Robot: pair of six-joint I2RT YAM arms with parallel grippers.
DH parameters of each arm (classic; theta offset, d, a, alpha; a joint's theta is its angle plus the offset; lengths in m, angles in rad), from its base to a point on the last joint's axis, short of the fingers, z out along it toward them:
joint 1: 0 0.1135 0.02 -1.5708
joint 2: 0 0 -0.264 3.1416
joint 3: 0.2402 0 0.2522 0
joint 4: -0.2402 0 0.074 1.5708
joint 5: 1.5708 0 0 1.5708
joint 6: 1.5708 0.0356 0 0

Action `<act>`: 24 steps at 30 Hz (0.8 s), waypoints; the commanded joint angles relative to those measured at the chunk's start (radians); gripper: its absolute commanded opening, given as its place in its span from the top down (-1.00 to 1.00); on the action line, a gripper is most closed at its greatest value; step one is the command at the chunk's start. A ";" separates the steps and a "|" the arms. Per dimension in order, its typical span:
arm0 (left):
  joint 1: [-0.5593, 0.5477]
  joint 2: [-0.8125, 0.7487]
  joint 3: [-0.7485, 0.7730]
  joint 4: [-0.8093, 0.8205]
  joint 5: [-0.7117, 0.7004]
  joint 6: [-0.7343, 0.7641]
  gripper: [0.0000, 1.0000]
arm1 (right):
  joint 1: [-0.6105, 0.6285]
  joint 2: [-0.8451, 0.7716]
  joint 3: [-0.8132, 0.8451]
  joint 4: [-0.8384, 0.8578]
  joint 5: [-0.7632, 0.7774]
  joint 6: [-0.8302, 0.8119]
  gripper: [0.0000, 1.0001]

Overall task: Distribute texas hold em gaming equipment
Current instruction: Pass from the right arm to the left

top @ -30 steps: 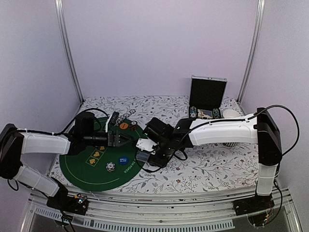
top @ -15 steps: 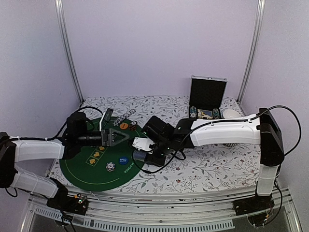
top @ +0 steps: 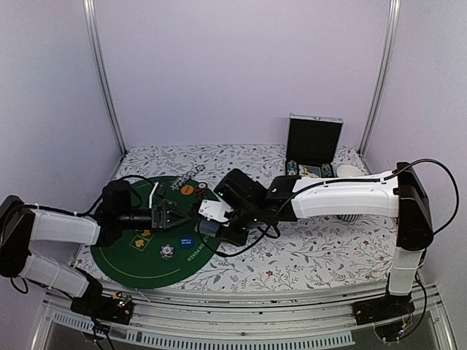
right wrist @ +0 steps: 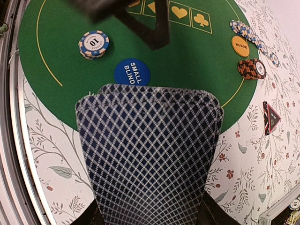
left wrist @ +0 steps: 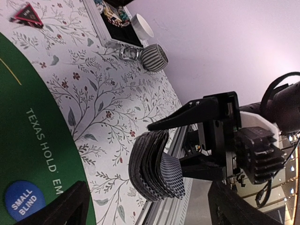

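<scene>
A deck of grey-blue-backed playing cards [right wrist: 150,159] fills the right wrist view, and my right gripper [top: 212,222] is shut on it over the right edge of the green mat [top: 128,259]. From the left wrist view the deck [left wrist: 154,164] shows bowed between the right fingers. My left gripper [top: 166,216] is open and empty, just left of the deck and facing it. On the mat lie a blue small-blind disc [right wrist: 132,71], a blue-edged chip stack [right wrist: 93,44], an orange disc [right wrist: 240,45], a row of chips [right wrist: 253,35] and a red-black chip stack [right wrist: 251,68]. The triangular marker [right wrist: 270,117] lies on the floral cloth.
The open silver-and-black case [top: 314,142] stands at the back right, with a white bowl [top: 349,173] beside it. A ribbed cup [left wrist: 153,57] sits near them, mostly under the right arm in the top view. The table's front rail [top: 241,306] runs in front of the deck.
The left arm has moved its gripper a little toward the front. The right gripper has shifted slightly left with the deck. Both grips are unchanged.
</scene>
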State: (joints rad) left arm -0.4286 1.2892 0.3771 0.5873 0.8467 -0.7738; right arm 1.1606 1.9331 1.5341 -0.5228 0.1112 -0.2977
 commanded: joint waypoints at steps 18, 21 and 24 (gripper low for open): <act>-0.104 0.233 0.134 0.049 0.063 0.041 -0.19 | 0.017 -0.017 0.048 0.036 0.041 -0.075 -0.01; -0.116 0.248 0.143 0.049 0.073 0.045 -0.06 | 0.019 -0.008 0.058 0.039 0.046 -0.089 -0.01; -0.127 0.257 0.153 0.051 0.084 0.048 0.10 | 0.022 -0.002 0.068 0.040 0.054 -0.104 -0.01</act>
State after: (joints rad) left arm -0.5308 1.5276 0.5049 0.6247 0.9077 -0.7448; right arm 1.1698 1.9331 1.5551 -0.5236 0.1478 -0.3771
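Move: The deck of cards, held in the right fingers, lies about 6 cm to the left hand's right, roughly level front to back and some 3 cm lower. The Small Blind disc is about 3 cm left of that hand, 2 cm ahead and 14 cm below; the white chip stack is 11 cm left, 2 cm back and 13 cm below. From the right hand, the deck's middle is about 4 cm left, 1 cm up, level front to back, and the left gripper 10 cm left and 3 cm up. The deck of cards stays pinched in the right hand, which holds almost still and eases up only about 1 cm near the end. The left hand comes rightward to its free end, about 4.5 cm and some 2 cm down early on, turning about 10 degrees clockwise as its wide-open fingers close to roughly half open around the deck. Whether they touch can't be seen. ##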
